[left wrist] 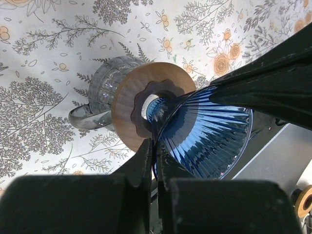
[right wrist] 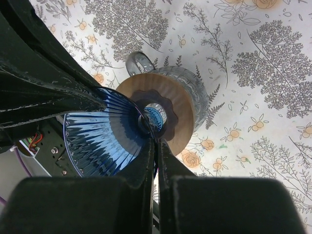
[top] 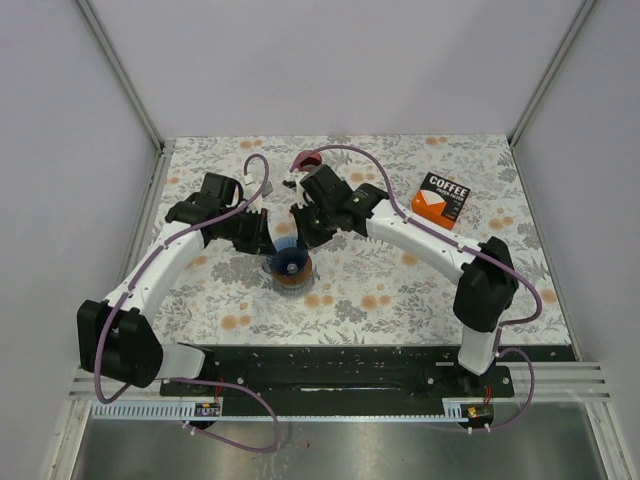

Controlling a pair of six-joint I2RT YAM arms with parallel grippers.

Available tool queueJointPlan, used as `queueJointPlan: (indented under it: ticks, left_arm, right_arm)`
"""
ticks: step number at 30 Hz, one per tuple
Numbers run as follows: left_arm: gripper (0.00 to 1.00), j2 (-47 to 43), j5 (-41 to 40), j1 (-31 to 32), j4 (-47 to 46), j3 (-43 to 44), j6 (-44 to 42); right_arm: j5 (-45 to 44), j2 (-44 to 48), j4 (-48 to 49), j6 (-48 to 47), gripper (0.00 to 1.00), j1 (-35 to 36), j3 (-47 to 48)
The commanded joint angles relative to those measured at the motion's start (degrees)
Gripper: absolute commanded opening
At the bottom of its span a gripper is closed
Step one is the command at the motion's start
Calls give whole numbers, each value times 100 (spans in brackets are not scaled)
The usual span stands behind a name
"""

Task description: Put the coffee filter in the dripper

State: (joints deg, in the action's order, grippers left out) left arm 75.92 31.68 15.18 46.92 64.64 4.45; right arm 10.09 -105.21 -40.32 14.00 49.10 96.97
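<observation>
The dripper [top: 290,262], with a wooden collar [left wrist: 127,97], sits on a clear glass cup [left wrist: 105,80] in the middle of the table. My left gripper [left wrist: 155,146] is shut on the coffee filter's thin wall from the left side. From the right side, my right gripper [right wrist: 156,144] is shut on the opposite wall of the coffee filter. In the top view the left gripper [top: 270,245] and right gripper [top: 305,238] meet over it. The coffee filter shows in every view as a ribbed blue cone.
An orange, black and white box marked COFFEE [top: 441,199] lies at the back right. A dark red object [top: 305,160] and small dark bits [top: 288,184] lie behind the arms. White walls with metal posts close in the flowered table [top: 400,290].
</observation>
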Motion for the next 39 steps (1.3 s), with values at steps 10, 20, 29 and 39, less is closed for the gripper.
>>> queueJointPlan:
  ticks: [10, 20, 29, 39]
  left_arm:
    - [0, 459, 286, -6, -183, -189, -601]
    - [0, 687, 330, 38, 2, -321, -1236]
    - [0, 714, 180, 55, -121, -515, -1438]
    - [45, 652, 620, 46, 274, 663, -1368]
  right_arm:
    - [-147, -298, 340, -389, 0, -296, -688]
    - [-86, -386, 525, -407, 0, -349, -1145]
    - [-86, -307, 630, -372, 0, -357, -1181]
    - [177, -298, 402, -372, 46, -357, -127]
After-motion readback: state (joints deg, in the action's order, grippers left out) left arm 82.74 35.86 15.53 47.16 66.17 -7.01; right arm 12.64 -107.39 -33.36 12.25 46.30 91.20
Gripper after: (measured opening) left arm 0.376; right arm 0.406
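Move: Pinched by its rim between both hands, the blue dripper hangs just over the wooden collar, whose middle lies about 5 cm right, 2 cm back and 8 cm below the left hand. From the right hand the collar is some 3 cm left, 3 cm back and 8 cm down. The glass jug stands straight under the collar, roughly 5 cm lower, and the red-topped kettle about 19 cm ahead and 1 cm right of the right hand. Lowering the blue dripper between them, both hands sink about 2.5 cm and ease 1 cm forward, quickly at first and then slowly, down into the wooden collar. Both grippers then open to roughly two fifths and release the rim; the left hand turns some 10 degrees clockwise, while the right dips another centimetre as it opens. ##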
